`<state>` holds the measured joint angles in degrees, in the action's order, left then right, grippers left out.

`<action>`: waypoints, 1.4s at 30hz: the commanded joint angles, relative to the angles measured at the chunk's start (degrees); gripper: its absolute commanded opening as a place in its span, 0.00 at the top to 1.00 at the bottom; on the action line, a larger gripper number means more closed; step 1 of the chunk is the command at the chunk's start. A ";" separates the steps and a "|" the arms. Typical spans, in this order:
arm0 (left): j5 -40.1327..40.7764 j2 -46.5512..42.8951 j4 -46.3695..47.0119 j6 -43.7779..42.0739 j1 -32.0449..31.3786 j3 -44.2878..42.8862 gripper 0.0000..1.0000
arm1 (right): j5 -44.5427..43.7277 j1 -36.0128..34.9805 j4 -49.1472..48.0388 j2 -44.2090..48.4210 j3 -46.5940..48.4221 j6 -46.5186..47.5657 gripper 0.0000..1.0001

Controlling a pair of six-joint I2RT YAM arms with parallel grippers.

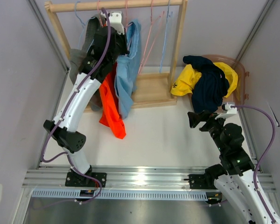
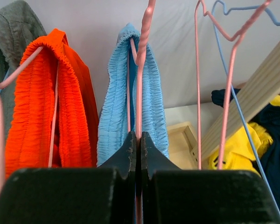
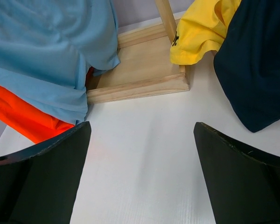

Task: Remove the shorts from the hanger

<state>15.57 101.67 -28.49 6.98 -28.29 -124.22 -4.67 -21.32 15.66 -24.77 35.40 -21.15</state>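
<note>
Three shorts hang on the wooden rack [image 1: 116, 5]: grey shorts [image 1: 77, 60], bright orange shorts [image 1: 111, 112] and light blue shorts [image 1: 126, 74]. In the left wrist view the light blue shorts [image 2: 114, 107] hang over a pink hanger [image 2: 140, 70], and my left gripper [image 2: 139, 137] is shut on that hanger's wire just below the waistband. The orange shorts [image 2: 37, 107] hang to its left. Yellow shorts [image 1: 186, 79] and dark navy shorts [image 1: 207, 86] lie heaped at the right. My right gripper [image 3: 140, 154] is open well above the bare table, holding nothing.
Empty pink and blue wire hangers [image 2: 228, 84] hang on the rail's right part. The rack's wooden base [image 3: 140, 79] stands on the table ahead of the right gripper. A brownish basket [image 1: 240, 74] holds the heap at the back right. Grey walls close in both sides.
</note>
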 commanded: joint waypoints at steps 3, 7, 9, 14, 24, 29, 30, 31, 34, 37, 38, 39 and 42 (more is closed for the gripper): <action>-3.00 -6.57 -1.56 -2.06 0.26 -12.33 1.00 | 1.06 -0.56 -4.67 -0.01 -0.24 -0.91 0.00; -4.67 -9.90 -3.85 -1.98 0.26 -13.77 1.00 | 1.76 -0.65 -6.95 -1.24 1.16 -0.30 0.01; -5.11 -12.53 -5.08 -1.62 0.34 -12.89 1.00 | 3.07 -0.83 -8.79 -2.90 1.95 0.14 0.01; -8.18 -22.28 -6.40 -0.66 0.34 0.08 1.00 | 8.70 -1.61 -13.46 -7.39 5.55 2.33 0.01; -21.16 -42.77 -7.98 1.19 0.34 25.24 1.00 | 20.13 -7.23 -24.70 -19.78 14.51 7.00 0.01; -29.54 -48.40 -8.69 2.24 0.26 34.92 1.00 | 20.57 -11.63 -27.96 -26.62 17.95 7.61 0.01; -31.03 -49.71 -9.38 2.51 0.26 35.28 1.00 | 20.23 -12.59 -28.14 -27.69 18.39 8.13 0.01; -33.57 -50.25 -9.74 2.77 0.26 34.76 1.00 | 19.79 -15.04 -28.23 -28.57 19.35 9.18 0.01; -36.22 -51.13 -12.81 3.21 0.34 31.70 1.00 | 16.46 -19.44 -28.58 -32.69 20.50 11.38 0.01; -36.75 -50.78 -17.20 3.47 0.26 27.82 1.00 | 15.22 -22.09 -29.19 -34.46 20.85 12.00 0.00; -36.93 -50.78 -18.00 3.56 0.26 25.89 1.00 | 14.87 -22.53 -29.80 -34.90 20.77 11.92 0.01; -36.93 -50.95 -18.79 3.82 0.26 24.05 1.00 | 14.43 -22.71 -30.07 -35.69 20.68 11.83 0.00; -35.97 -51.91 -20.03 4.00 0.17 22.45 1.00 | 13.99 -23.59 -30.95 -37.09 20.41 11.74 0.01</action>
<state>-18.52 52.29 -50.72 9.21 -28.29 -97.58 11.38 -44.18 -10.44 -61.28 53.49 -10.63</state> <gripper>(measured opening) 0.022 0.993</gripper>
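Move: The left hand already pinches the near end of the pink hanger carrying the light blue shorts, whose middle hangs about 8 cm ahead, 3 cm to its right and 18 cm below. The clear space it takes them to is roughly 30 cm back, 5 cm left and level. The red shorts hang some 8 cm left, 5 cm ahead, 18 cm down; an empty pink hanger is 12 cm right, 5 cm ahead, level. For the right hand, the light blue shorts are about 30 cm ahead and 32 cm left, level. Keeping its pinch on the hanger, the left hand draws it back some 30 cm from the rack towards the near side of the table, first rising about 11 cm to take the hook off the bar, then sinking to around its starting height and turning clockwise so the shorts swing towards the right arm. The right hand, fingers wide open, swings left about 20 cm to meet the light blue shorts, rising and then easing down a little as it turns about 40 degrees counter-clockwise and tips up slightly; it ends close to them, with no grip. ##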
